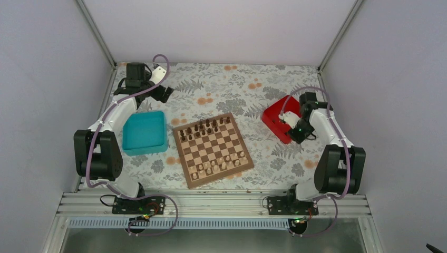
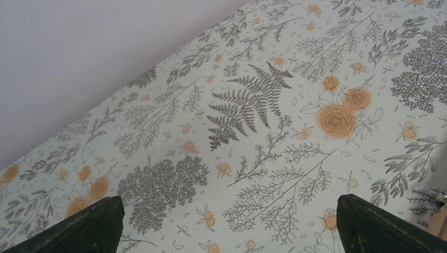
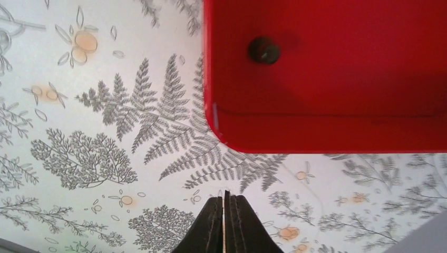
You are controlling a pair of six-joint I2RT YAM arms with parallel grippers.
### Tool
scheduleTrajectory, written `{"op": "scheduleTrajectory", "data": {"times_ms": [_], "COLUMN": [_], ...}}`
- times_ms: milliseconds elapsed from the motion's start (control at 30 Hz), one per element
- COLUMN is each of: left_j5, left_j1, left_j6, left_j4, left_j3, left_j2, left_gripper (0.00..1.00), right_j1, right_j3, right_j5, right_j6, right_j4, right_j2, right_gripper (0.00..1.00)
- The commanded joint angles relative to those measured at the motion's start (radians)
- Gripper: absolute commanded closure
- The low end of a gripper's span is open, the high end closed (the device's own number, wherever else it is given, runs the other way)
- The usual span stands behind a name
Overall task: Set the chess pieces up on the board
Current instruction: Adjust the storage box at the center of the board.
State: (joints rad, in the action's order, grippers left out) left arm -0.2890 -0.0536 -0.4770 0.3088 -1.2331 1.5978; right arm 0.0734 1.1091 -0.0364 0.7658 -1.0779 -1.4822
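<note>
The board [image 1: 182,158] lies mid-table. Dark chess pieces [image 1: 204,128] stand along its far rows and pale ones [image 1: 219,166] along its near rows. One dark piece [image 3: 263,50] lies in the red tray [image 3: 327,79]. My right gripper [image 3: 225,197] hovers over the cloth just outside that tray's corner, shut, with nothing between its fingers; from above the right gripper [image 1: 296,133] sits at the red tray's [image 1: 274,118] near side. My left gripper [image 2: 226,221] is open over bare floral cloth at the far left, its fingers [image 2: 79,226] wide apart, holding nothing.
A teal tray [image 1: 143,132] sits left of the board, beside the left arm. Walls close the table on three sides. The left gripper [image 1: 162,90] hangs near the back wall. Floral cloth [image 1: 248,84] covers the table.
</note>
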Motion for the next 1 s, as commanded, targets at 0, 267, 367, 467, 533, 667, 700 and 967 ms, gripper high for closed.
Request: {"op": "scheduleTrajectory", "data": {"times_ms": [0, 267, 367, 467, 533, 667, 700, 967], "left_j5": [-0.013, -0.011, -0.007, -0.002, 0.003, 0.008, 0.007, 0.011], "left_j1": [-0.003, -0.005, -0.006, -0.008, -0.008, -0.008, -0.008, -0.009], "left_j6": [0.016, 0.036, 0.041, 0.044, 0.041, 0.038, 0.038, 0.038], "left_j4": [-0.025, -0.056, -0.062, -0.067, -0.072, -0.079, -0.079, -0.082], "left_j3": [-0.004, 0.008, 0.007, 0.009, 0.015, 0.026, 0.027, 0.03], "left_j2": [-0.013, 0.002, 0.001, -0.004, -0.007, -0.007, -0.009, -0.016], "left_gripper": [0.0, 0.0, 0.0, 0.0, 0.0, 0.0, 0.0, 0.0], "right_j1": [0.008, 0.022, 0.042, 0.059, 0.068, 0.068, 0.068, 0.064], "right_j3": [-0.097, -0.346, -0.422, -0.464, -0.486, -0.528, -0.538, -0.497], "right_j5": [-0.015, 0.033, 0.012, 0.002, 0.001, -0.023, -0.027, 0.069], "right_j6": [0.027, 0.079, 0.088, 0.104, 0.12, 0.15, 0.157, 0.164], "right_j4": [0.103, 0.316, 0.431, 0.549, 0.62, 0.761, 0.792, 0.82], "right_j2": [0.085, 0.205, 0.194, 0.189, 0.189, 0.182, 0.181, 0.099], "right_gripper": [0.96, 0.96, 0.96, 0.96, 0.96, 0.96, 0.96, 0.96]}}
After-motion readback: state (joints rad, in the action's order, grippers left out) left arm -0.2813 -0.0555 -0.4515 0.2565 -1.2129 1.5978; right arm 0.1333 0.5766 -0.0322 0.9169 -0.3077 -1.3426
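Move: The red storage box's middle lies about 9 cm ahead of the right gripper, 5 cm to its left and some 6 cm below. One dark chess piece in the box stands roughly 6 cm ahead, 6 cm left and 8 cm below. The chessboard's middle is some 37 cm to the left, 4 cm back and 9 cm below. From the left gripper, the box lies about 49 cm right, 10 cm back and 17 cm below. Drop the right gripper about 7 cm outside the red box's near right wall, drawing it back some 4 cm on the way down with the fingers kept almost shut. Then, staying low, bring it forward again about 5 cm and slightly right, towards that wall, swinging the fingertips forward some 20 degrees. Touch on the wall can't be made out. ##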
